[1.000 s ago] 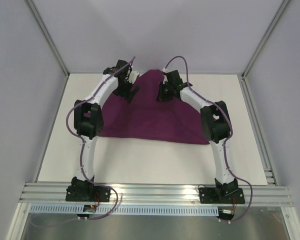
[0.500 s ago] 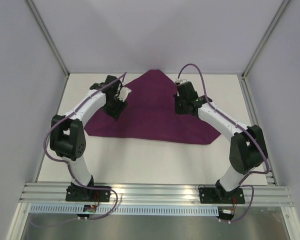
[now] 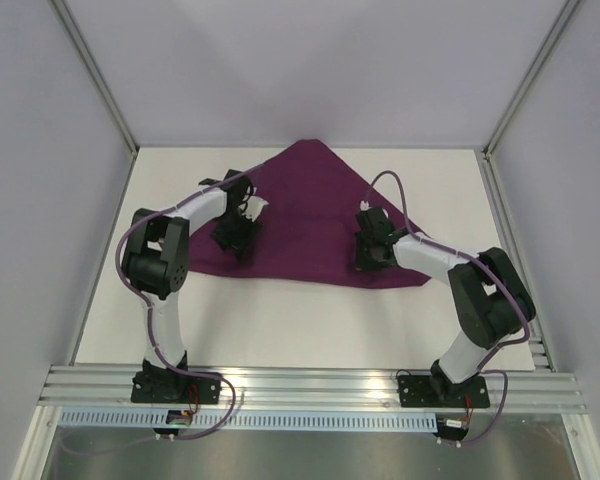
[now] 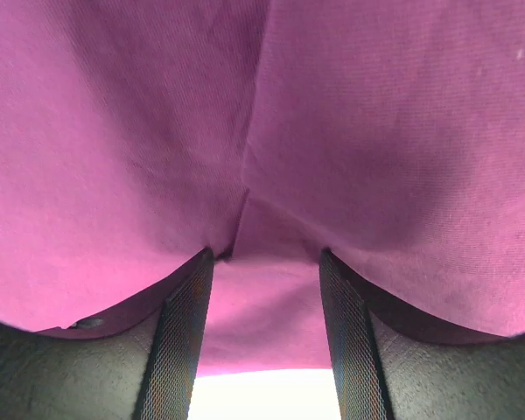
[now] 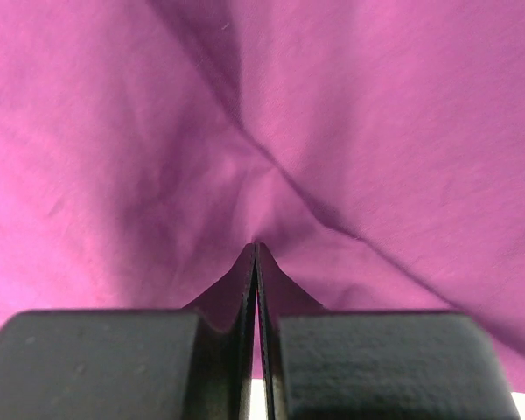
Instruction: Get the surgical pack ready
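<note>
The surgical pack's dark-purple cloth point(image 3: 310, 205) lies spread on the white table, one corner pointing at the back wall. My left gripper point(image 3: 235, 243) is low on the cloth's left part. In the left wrist view its jaws point(image 4: 267, 258) stand apart, with the fingertips resting on the cloth and a crease running up from the left one. Nothing is pinched between the pads. My right gripper point(image 3: 368, 258) sits near the cloth's front right edge. Its jaws point(image 5: 256, 249) are shut on a raised fold of the cloth point(image 5: 376, 131).
The white table top point(image 3: 310, 320) shows in front of the cloth and at both sides. A ribbed metal rail point(image 3: 310, 385) carries the arm bases along the near edge. Grey walls and slanted frame posts point(image 3: 100, 80) close in the back and sides.
Both grippers have drawn back from the far part of the cloth toward the near edge. The left jaws have narrowed and the right jaws have shut. The cloth still lies much as it did.
</note>
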Controlling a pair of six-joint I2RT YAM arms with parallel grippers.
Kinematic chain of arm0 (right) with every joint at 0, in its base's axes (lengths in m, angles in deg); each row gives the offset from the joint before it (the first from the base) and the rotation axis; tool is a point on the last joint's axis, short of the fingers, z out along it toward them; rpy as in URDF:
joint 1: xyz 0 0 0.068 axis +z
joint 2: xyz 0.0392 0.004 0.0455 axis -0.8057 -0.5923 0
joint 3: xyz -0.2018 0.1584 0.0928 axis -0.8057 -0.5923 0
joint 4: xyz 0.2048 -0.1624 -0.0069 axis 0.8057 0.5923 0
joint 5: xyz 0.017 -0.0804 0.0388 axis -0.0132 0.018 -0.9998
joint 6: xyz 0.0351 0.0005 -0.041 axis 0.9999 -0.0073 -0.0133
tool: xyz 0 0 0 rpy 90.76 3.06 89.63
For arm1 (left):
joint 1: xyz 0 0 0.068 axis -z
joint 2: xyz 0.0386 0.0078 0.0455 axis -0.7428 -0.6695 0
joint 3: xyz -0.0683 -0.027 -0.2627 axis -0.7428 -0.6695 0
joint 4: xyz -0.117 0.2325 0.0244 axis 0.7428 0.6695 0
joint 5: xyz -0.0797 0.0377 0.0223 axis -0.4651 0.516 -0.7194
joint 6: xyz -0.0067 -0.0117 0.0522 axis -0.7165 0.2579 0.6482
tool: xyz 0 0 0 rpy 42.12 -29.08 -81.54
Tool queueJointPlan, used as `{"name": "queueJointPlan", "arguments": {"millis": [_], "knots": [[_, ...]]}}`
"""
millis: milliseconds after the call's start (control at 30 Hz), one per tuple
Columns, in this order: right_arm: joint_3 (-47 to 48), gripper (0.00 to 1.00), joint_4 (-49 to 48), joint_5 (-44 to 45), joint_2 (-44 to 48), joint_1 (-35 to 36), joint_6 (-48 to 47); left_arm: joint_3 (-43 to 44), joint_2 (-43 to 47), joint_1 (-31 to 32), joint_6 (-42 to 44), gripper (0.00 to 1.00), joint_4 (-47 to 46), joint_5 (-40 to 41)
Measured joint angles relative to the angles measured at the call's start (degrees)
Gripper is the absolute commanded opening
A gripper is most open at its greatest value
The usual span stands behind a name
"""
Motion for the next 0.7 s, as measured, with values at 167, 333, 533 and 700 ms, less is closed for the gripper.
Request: {"name": "queueJointPlan", "arguments": {"millis": [167, 333, 533, 700], "knots": [[0.66, 0.01, 1.03, 2.01, 0.39, -0.92, -0.42, 0.00, 0.24, 0.00, 0.04, 0.61, -0.42, 0.07], [1.97, 0.01, 4.35, 4.28, 6.62, -0.92, -1.31, -1.14, 4.66, -0.76, 0.17, 0.62, 0.02, -0.35], [-1.18, 0.01, 3.32, 3.80, 14.47, -0.94, -0.28, -6.43, 14.91, -4.02, 0.52, 0.63, 0.09, 0.04], [-8.85, 0.00, 2.51, 2.80, 13.90, -2.62, 0.94, -10.49, 12.02, -5.11, 0.94, 0.62, -0.87, 0.46]]}}
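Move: Below the left hand, whose fingertips are down on the folded purple cloth, the cloth's near edge runs about 4 cm back, and the cloth's left corner lies some 15 cm left and 1 cm back. From the right hand, also down on the cloth, the near edge is about 4 cm back, and the right corner is roughly 16 cm right and 4 cm ahead. Lifting off the cloth together, both hands hop outwards and back towards its near edge: up some 6 or 7 cm, then down again to a couple of centimetres above where they began. The left ends about 4 cm farther left, the right about 4 cm farther right, each roughly 3 cm back; the left fingers stay part open, the right shut. ##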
